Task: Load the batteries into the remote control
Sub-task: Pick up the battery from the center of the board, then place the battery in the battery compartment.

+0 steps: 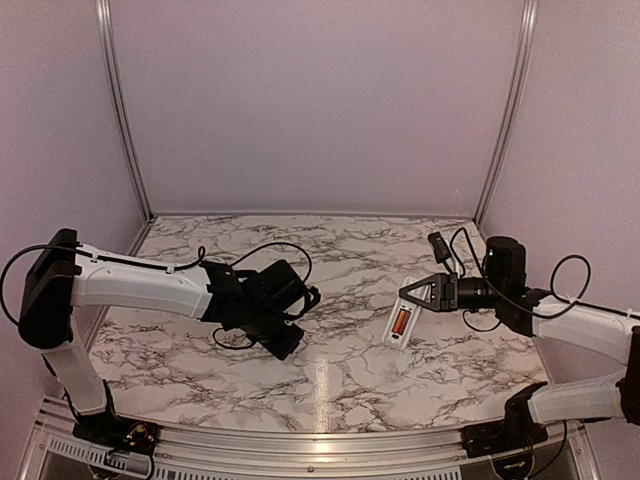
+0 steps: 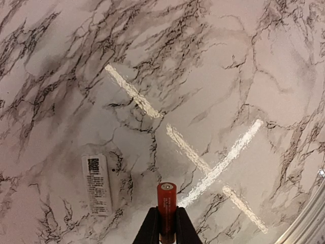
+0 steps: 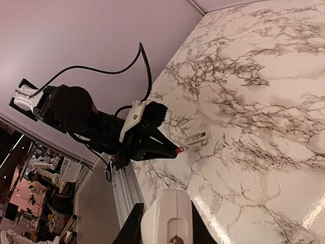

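Note:
My left gripper (image 2: 166, 223) is shut on an orange battery (image 2: 166, 201), which sticks out past the fingertips above the table. In the top view this gripper (image 1: 288, 343) hangs left of centre. My right gripper (image 1: 412, 297) is shut on one end of the white remote control (image 1: 402, 312) and holds it above the table, back side up. A second orange battery (image 1: 399, 323) sits in its bay. In the right wrist view the remote (image 3: 167, 208) fills the bottom between the fingers, and the left gripper (image 3: 171, 149) and its battery tip (image 3: 179, 150) show beyond it.
A small white flat cover piece (image 2: 96, 184) with a printed label lies on the marble table (image 1: 330, 380), just left of the left gripper. It also shows in the right wrist view (image 3: 196, 138). Pale walls close in the back and sides, and a metal rail (image 1: 300, 440) runs along the near edge.

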Controlling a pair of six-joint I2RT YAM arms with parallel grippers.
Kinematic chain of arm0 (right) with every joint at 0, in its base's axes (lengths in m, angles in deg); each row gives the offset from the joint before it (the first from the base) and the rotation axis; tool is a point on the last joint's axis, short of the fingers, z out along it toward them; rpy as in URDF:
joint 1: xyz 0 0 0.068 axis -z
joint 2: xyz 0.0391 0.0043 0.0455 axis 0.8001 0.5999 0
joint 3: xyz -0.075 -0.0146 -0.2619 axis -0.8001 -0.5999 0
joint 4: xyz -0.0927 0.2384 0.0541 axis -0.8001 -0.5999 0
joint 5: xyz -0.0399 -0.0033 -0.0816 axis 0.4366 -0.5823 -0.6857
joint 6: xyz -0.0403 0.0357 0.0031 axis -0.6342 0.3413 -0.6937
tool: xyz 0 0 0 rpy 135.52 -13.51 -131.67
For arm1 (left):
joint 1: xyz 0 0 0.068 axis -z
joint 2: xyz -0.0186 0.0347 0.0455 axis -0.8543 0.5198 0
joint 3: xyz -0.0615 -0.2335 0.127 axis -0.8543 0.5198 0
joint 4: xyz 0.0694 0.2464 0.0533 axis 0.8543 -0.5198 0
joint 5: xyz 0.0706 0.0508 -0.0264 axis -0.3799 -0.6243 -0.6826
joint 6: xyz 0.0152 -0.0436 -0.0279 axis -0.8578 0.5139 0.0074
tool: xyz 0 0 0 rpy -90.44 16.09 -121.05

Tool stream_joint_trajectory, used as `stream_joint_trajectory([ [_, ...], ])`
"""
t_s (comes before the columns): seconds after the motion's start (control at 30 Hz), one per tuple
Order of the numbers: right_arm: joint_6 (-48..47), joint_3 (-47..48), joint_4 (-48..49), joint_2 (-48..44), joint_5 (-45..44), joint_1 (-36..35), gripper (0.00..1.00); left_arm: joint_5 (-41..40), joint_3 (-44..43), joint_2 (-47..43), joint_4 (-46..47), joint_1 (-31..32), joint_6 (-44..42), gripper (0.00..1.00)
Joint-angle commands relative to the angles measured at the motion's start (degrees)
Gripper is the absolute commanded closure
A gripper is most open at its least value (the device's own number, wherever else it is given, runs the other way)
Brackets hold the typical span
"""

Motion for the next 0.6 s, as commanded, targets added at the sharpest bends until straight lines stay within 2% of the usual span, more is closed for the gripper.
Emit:
stream_joint_trajectory([
  [0.0, 4.22, 3.15, 6.18, 3.15, -5.75, -4.77, 1.0, -1.48, 7.19, -15.74, 16.18, -0.74, 1.81, 1.0],
  [0.1, 8.31, 3.73, 10.97, 5.77, -8.37, -8.07, 1.0, -1.49, 12.24, -23.4, 25.28, -0.47, 3.36, 1.0],
  [0.2, 11.08, 4.8, 13.58, 8.27, -11.1, -11.24, 1.0, -1.1, 14.34, -26.7, 31.02, 1.04, 2.63, 1.0],
  [0.37, 15.23, 6.28, 17.03, 12.24, -13.97, -16.17, 1.0, -2.94, 12.03, -23.88, 33.2, 4.75, 3.23, 1.0],
  [0.57, 16.74, 8.06, 17.53, 15.16, -16.5, -18.73, 1.0, -4.14, 10.58, -20.44, 37.0, 7.68, 4.03, 1.0],
])
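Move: My left hand already has the battery pinched a few centimetres off the board. The remote control it is bound for lies some 21 cm to the right, about 2 cm back and 12 cm higher; the loose battery cover lies on the board about 5 cm ahead, 4 cm left and 4 cm below. From my right hand, which grips the remote's end, that battery is roughly 25 cm left, 2 cm back and 16 cm down. I whip my left hand up nearly 20 cm, swinging its fingers some 40 degrees from pointing down to pointing right at the remote, then sink slightly as I carry the battery about 5 cm right and a little back. Meanwhile my right hand slides the remote about 8 cm left to meet it, tipping slightly. Both grips hold. ##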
